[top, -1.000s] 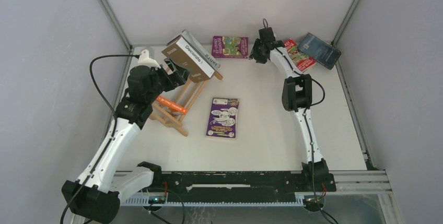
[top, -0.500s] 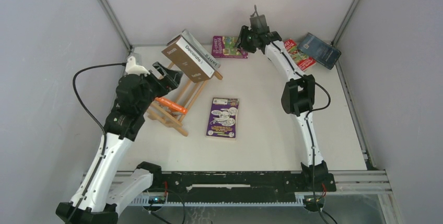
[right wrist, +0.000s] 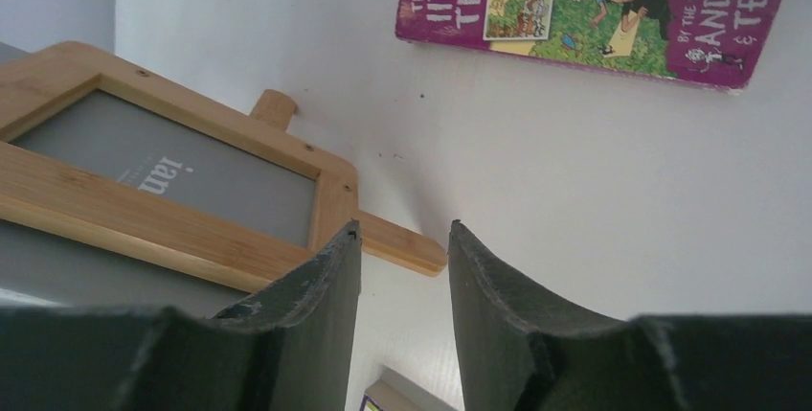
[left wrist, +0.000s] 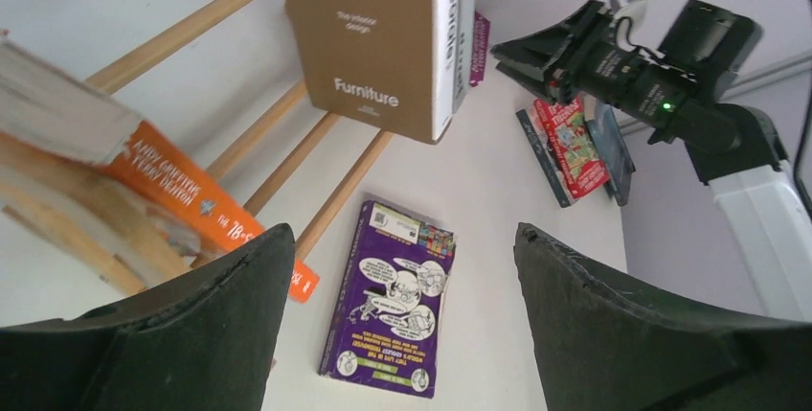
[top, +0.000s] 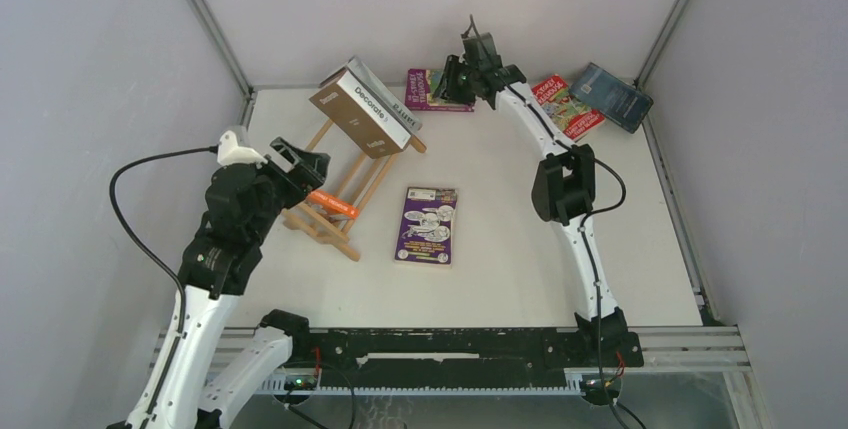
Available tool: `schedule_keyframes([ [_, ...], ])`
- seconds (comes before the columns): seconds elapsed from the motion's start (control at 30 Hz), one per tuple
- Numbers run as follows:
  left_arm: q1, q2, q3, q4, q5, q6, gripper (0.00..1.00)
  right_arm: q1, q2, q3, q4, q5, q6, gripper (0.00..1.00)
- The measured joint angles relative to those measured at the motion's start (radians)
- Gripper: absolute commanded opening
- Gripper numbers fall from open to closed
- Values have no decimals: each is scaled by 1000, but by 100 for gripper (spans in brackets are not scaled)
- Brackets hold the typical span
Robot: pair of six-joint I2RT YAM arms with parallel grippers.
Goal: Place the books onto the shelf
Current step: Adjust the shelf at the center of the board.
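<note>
The wooden shelf [top: 345, 189] stands at the left of the table. A thick brown book [top: 362, 119] and a grey-white book [top: 390, 97] lean on its top, and an orange book [top: 330, 201] lies lower in it. One purple book [top: 428, 225] lies flat mid-table. At the back lie a purple-and-green book [top: 425, 89], a red book [top: 563, 104] and a dark blue book [top: 612, 95]. My left gripper [top: 300, 164] hangs open and empty just left of the shelf. My right gripper [top: 452, 82] hovers over the purple-and-green book [right wrist: 594, 9], jaws narrowly open with nothing between them.
Grey walls with metal corner posts close in the table on three sides. The shelf's wooden end frame [right wrist: 191, 229] lies close to my right gripper [right wrist: 404, 227]. In the left wrist view the flat purple book [left wrist: 393, 301] shows between my wide fingers [left wrist: 144, 334].
My left arm has drawn back from the shelf toward the near left. My right gripper has swung left along the back, from beside the red book to over the purple-and-green one.
</note>
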Motion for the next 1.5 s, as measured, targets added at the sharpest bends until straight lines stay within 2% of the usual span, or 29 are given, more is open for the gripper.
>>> schedule_keyframes([
  [0.57, 0, -71, -132, -109, -131, -113, 84, 31, 109, 26, 54, -158, 77, 21],
  [1.5, 0, -158, -167, -190, -254, -124, 86, 176, 131, 26, 98, -198, 139, 15],
])
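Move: Just above the shelf's near end, the left hand has the middle of that end about 2 cm ahead, 5 cm left and 20 cm down; the orange book is some 4 cm ahead, 2 left, 18 down. The shelf's far right corner lies about 10 cm left, 3 back and 11 down from the right hand. From the right hand, the brown book is roughly 24 left and 6 back, the purple Treehouse book 15 ahead and 4 left. Closing its fingers from half open to nearly shut, the right hand sweeps about 13 cm left, sinking early and drawing back some 7 cm, to bring its fingertips against the far end frame by that corner and push the shelf left and back. The left hand, still wide open, drops about 7 cm towards the near end, then eases left and back, turning some 15 degrees counter-clockwise; it seems to bear on that end. ##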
